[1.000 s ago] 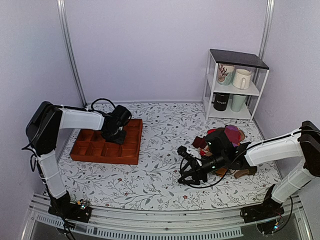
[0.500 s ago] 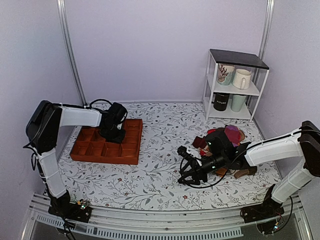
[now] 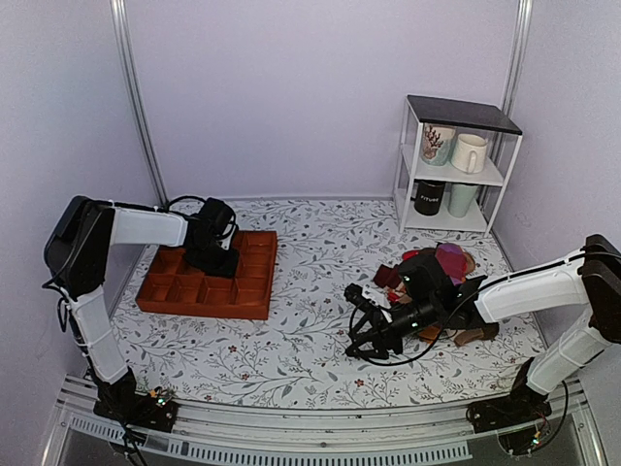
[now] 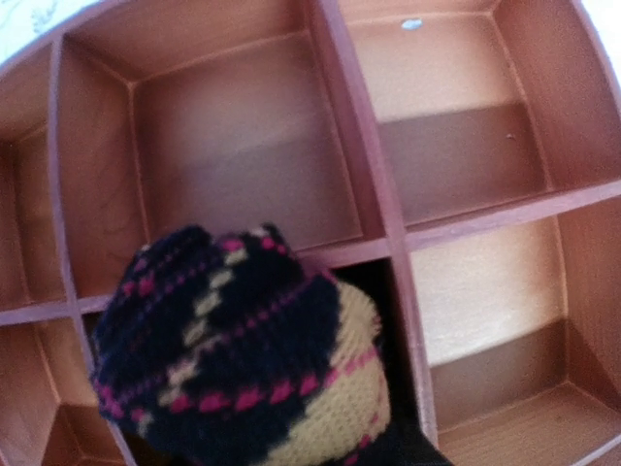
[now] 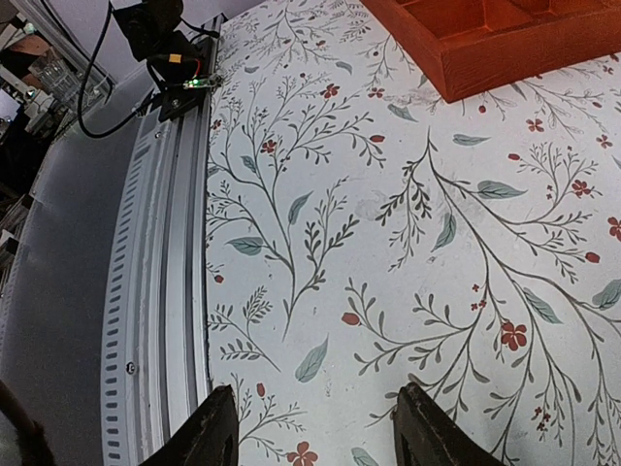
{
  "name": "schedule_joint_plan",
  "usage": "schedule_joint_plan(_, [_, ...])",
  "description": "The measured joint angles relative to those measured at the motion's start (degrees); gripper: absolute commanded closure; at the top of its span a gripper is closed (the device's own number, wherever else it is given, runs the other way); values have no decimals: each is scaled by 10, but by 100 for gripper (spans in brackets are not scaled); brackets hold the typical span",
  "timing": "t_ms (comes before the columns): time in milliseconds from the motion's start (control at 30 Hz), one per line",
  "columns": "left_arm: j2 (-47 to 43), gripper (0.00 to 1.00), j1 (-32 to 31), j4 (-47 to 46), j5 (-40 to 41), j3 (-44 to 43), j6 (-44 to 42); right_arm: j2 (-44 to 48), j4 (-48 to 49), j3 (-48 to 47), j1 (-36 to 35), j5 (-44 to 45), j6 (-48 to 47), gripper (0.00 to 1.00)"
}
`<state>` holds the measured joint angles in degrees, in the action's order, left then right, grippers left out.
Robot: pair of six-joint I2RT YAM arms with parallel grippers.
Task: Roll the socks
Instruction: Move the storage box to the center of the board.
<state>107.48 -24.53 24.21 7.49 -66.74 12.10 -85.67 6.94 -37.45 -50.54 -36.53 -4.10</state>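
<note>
The socks point(image 4: 233, 349) are rolled into one ball, black knit with red and yellowish argyle, which fills the lower left of the left wrist view. The ball sits low at a compartment of the orange-brown wooden tray point(image 4: 359, 165). My left gripper point(image 3: 215, 254) hangs over that tray point(image 3: 250, 291), and its fingers are hidden behind the ball. From above, the gripper hides the ball. My right gripper point(image 5: 320, 432) stands open just above the floral tablecloth near the table's middle point(image 3: 364, 328), with nothing between its fingers.
A heap of other socks point(image 3: 448, 264), maroon, purple and tan, lies under the right forearm. A white shelf point(image 3: 456, 165) with mugs stands at the back right. The tray's corner point(image 5: 505, 39) shows far from the right gripper. The metal front rail point(image 5: 155, 291) runs close by.
My left gripper has shifted a little to the left over the tray. The right arm has not moved.
</note>
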Motion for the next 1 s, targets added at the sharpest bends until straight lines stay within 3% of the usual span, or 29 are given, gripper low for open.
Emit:
schedule_joint_plan(400, [-2,43,4,3,-47,3,0,0,-2,0,0,0,0,44])
schedule_joint_plan(1000, [-24,38,-3,66,-38,-12,-21,0,-2,0,0,0,0,44])
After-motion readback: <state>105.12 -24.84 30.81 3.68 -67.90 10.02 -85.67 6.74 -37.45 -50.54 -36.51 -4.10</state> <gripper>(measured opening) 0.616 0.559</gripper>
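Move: Reaching down into the third compartment from the left, middle row, the left hand has the storage box's middle about 3 cm to its left, level with it in depth and about 1 cm lower. The rolled sock sits right at its fingers. The middle of the board lies some 21 cm to its right and 2 cm nearer the base. From the idle right hand, the box is roughly 22 cm ahead, 29 cm left and 7 cm below. Opening steadily around the rolled sock, the left fingers spread inside the compartment while the hand shifts 1 cm right, then draws about 2 cm back towards the base, dragging the box by that compartment. The hand rises about 1 cm, mostly at the very end, its fingers still down beside the sock. ##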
